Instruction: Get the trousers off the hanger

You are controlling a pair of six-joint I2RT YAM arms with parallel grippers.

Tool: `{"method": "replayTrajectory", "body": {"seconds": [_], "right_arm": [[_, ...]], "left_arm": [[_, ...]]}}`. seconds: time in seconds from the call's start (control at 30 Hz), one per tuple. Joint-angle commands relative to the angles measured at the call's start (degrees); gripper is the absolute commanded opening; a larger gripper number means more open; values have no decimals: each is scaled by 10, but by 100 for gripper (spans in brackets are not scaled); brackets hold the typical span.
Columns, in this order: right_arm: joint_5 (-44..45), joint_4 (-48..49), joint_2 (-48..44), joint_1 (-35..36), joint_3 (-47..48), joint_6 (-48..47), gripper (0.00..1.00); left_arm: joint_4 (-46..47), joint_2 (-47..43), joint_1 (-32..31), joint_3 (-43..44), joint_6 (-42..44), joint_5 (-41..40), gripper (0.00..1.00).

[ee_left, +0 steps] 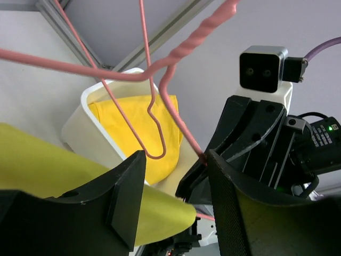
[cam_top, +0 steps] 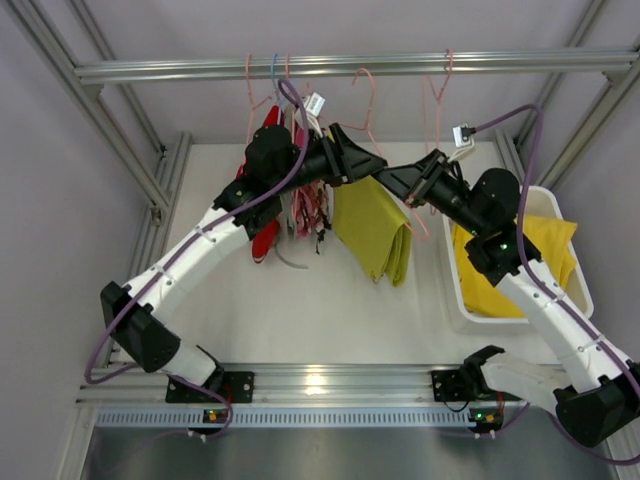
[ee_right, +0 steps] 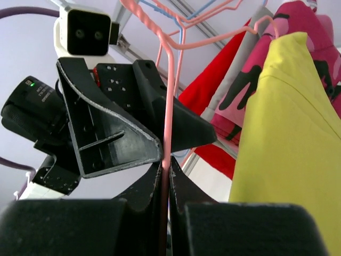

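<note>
The duller yellow-green trousers (cam_top: 375, 228) hang folded over a pink wire hanger (cam_top: 367, 95) below the top rail. My left gripper (cam_top: 350, 160) is at their top fold. In the left wrist view its jaws (ee_left: 176, 160) stand apart, with the hanger's pink wire at the tip of the right finger. The left finger lies against the cloth, and a gap shows at the right finger (ee_left: 229, 202). My right gripper (cam_top: 402, 178) is shut on the hanger wire (ee_right: 169, 96), just right of the cloth (ee_right: 287, 149). The bright yellow trousers (cam_top: 500, 290) lie in the white bin (cam_top: 455, 275).
A red garment (cam_top: 266, 238) and a pink patterned garment (cam_top: 305, 205) hang on other hangers left of the trousers. More pink hangers (cam_top: 438, 95) hang from the aluminium rail (cam_top: 180, 70). Frame posts stand at both sides.
</note>
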Motion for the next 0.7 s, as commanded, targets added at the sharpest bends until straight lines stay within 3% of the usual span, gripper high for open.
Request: {"method": "replayTrajectory", "body": {"seconds": [0.0,0.37,0.67], "right_arm": [[6,102,-38,10,19,-2,0],[10,101,-43,29,10,-7,0],[10,100,-38,53,3,-28,0]], "left_arm": [[14,10,-17,54,10,-30,54],[37,40,-21,94,-13,-22,46],[59,49,-22,106,-29,-7,29]]}}
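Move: The pink hanger's wire just under its neck is close to the left hand: about 3 cm to its right, 3 cm above and 1 cm forward. The right hand's shut fingers already pinch that wire roughly 3 cm right, 3 cm below and 2 cm back of the left hand, the aimed stretch lying some 3 cm forward, 1 cm left and 5 cm above the right hand. The yellow-green trousers hang about 5 cm forward, 1 cm right and 14 cm below the left hand. Up by some 2 cm and to the right about 2 cm, edging slightly forward, the left hand brings its half-open fingers around the hanger wire just under the neck and narrows them by nearly half, without shutting fully. The right hand keeps its pinch lower on the wire and carries it back and left about 1.5 cm, towards the left hand. ##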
